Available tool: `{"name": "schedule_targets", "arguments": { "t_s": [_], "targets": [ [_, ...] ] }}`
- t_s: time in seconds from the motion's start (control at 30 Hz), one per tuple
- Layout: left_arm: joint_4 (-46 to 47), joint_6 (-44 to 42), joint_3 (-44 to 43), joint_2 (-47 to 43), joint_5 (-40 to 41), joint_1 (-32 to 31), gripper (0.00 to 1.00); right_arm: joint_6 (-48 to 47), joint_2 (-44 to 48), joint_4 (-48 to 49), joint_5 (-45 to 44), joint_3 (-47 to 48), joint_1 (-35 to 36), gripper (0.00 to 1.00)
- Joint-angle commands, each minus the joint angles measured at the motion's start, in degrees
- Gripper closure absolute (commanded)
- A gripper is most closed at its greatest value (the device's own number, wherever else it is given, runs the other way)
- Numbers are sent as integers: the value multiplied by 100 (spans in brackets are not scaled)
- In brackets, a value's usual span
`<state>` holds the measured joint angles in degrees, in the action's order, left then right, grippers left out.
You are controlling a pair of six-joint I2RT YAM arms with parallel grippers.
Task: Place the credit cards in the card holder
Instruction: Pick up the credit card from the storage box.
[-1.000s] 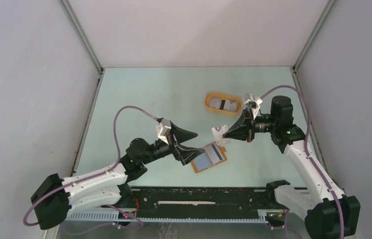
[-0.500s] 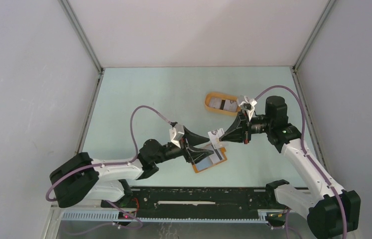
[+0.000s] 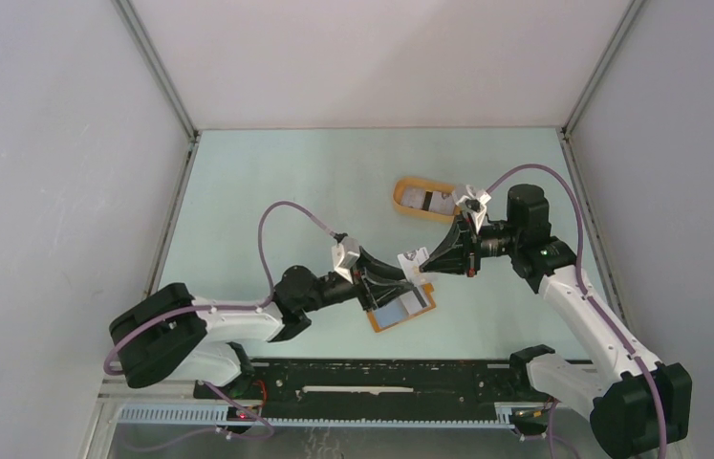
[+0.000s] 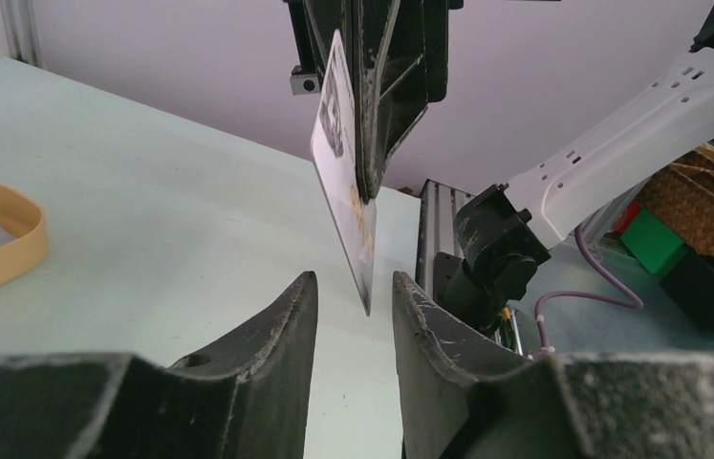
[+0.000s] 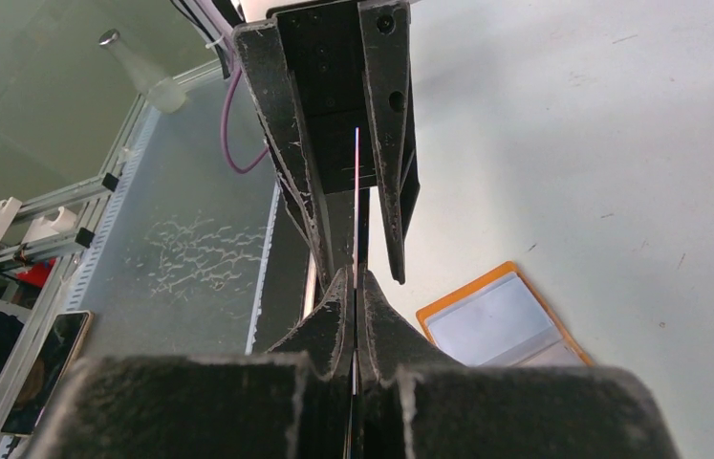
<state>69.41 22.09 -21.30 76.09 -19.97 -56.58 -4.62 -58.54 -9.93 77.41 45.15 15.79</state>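
Note:
A white credit card [image 3: 414,255] hangs in the air, my right gripper [image 3: 428,260] shut on one end of it. In the right wrist view the card [image 5: 357,191] shows edge-on as a thin line between the pinched fingers. My left gripper [image 4: 353,279] stands open with the card's free corner [image 4: 364,287] between its fingertips, a gap on each side. The orange-brown card holder [image 3: 400,308] lies open on the table just below both grippers, a pale card in its clear pocket [image 5: 491,320].
An oval orange tray [image 3: 399,197] with more cards in it sits behind the grippers, towards the back right; its rim [image 4: 18,251] shows at the left of the left wrist view. A black rail [image 3: 372,378] runs along the near table edge.
My left arm has reached right until its fingers straddle the card, and its jaws have narrowed. The right gripper has shifted slightly left, still pinching the card.

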Motion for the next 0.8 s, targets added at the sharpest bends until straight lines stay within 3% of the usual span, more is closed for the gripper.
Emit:
{"name": "schedule_targets", "arguments": {
  "t_s": [0.0,0.23,0.37,0.47,0.6,0.63,0.77],
  "targets": [
    [337,54,-406,41,-84,-38,61,-83,-16,97,12,38,47,100],
    [338,124,-529,159,-141,-40,65,-100,-18,88,3,38,73,100],
    [380,155,-567,209,-174,-40,79,-109,-17,79,-5,38,73,100],
    [383,164,-571,221,-155,-38,99,-118,-19,71,-6,38,73,100],
    [381,149,-513,209,-161,-38,100,-139,-5,49,-23,38,73,99],
    [385,143,-473,206,-162,-38,100,-148,0,40,-36,38,69,96],
    [380,138,-320,154,-170,-29,100,-223,25,-26,-74,38,73,65]
  ]
}}
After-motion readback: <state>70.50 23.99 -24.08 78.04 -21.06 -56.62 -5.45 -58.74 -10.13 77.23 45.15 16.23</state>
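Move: The card stands out of my right fingers, its middle about 2 cm left and 1 cm ahead of them. From my half-open left fingers that middle is about 2 cm ahead, 2 cm to the right and 1 cm higher, with the near edge already at the gap. The card holder lies on the table roughly 20 cm below my left hand, 2 cm ahead and 1 cm left. The storage box is some 23 cm ahead and 6 cm right, also down on the table. My right hand stays put, holding out the card. I ease my left hand up a bit more than 1 cm and about 1 cm to the right, onto the card's near edge, hardly turning it. There I shut its fingers from not quite half open until they pinch the card, and only then begin to open my right fingers, about a quarter of the way. ##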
